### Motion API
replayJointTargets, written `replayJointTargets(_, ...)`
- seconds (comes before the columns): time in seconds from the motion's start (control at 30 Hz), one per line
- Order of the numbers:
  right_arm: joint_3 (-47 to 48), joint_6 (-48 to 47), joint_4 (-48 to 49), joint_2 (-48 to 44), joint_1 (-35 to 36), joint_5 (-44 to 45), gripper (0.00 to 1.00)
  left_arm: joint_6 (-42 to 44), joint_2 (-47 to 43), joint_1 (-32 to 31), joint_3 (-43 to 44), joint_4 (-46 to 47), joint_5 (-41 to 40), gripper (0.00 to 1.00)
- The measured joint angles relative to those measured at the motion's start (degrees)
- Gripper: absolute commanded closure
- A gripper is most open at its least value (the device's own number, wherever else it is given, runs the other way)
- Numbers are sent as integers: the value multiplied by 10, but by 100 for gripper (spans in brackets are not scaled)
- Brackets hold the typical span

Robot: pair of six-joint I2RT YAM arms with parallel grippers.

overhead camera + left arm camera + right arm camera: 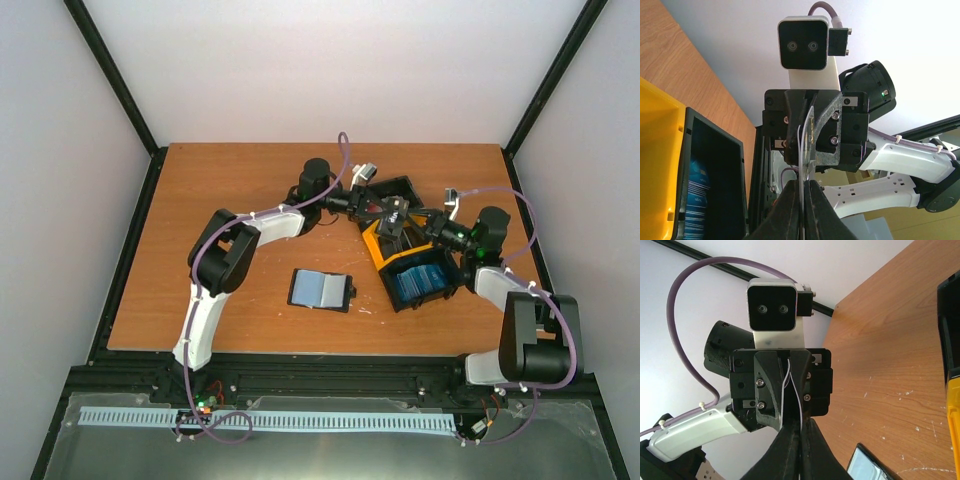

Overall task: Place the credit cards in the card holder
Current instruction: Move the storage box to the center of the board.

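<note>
My two grippers meet tip to tip above the trays, the left gripper (378,207) (805,187) facing the right gripper (412,221) (801,427). Both are shut on the same thin credit cards (809,132) (791,385), seen edge-on as two white lines that bow apart between the jaws. From the top a dark card (386,208) shows between them. The card holder (322,290) (867,467) lies open on the table left of the trays, a light blue card showing inside it.
A joined row of trays stands under the grippers: a black one (408,188), a yellow one (378,245) (655,165), and a black one holding several blue cards (420,282) (700,200). The wooden table (230,180) has black frame posts at its back corners.
</note>
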Motion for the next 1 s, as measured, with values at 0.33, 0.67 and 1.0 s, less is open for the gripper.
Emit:
replayJointTargets(0.33, -6, 15, 4, -6, -15, -24, 97, -1, 2, -5, 0, 8, -1, 93)
replayJointTargets(0.67, -19, 50, 41, -6, -56, -3, 97, -16, 3, 34, -2, 26, -2, 97)
replayJointTargets(1.0, -1, -40, -101, -25, -75, 23, 97, 37, 5, 40, -2, -29, -23, 99)
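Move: Both hands hold the overlapped cards above the storage box; the cards' middle is about 3 cm to the left hand's right and 1 cm back, and some 3 cm to the right hand's left, level fore and aft. The yellow compartment lies roughly 16 cm below: 6 cm right and 6 back of the left hand, 6 back and 1 right of the right hand. The far black compartment is 3 cm right and 2 ahead of the left hand, equally low. Cards held between the two hands are drawn apart, the fingers of both staying shut. After barely edging back and to its right, the left hand goes forward and to its left about 4–5 cm. The right hand first eases slightly left, then goes some 5 cm to its right, turning about 10 degrees clockwise. Both sink slightly at the end. ##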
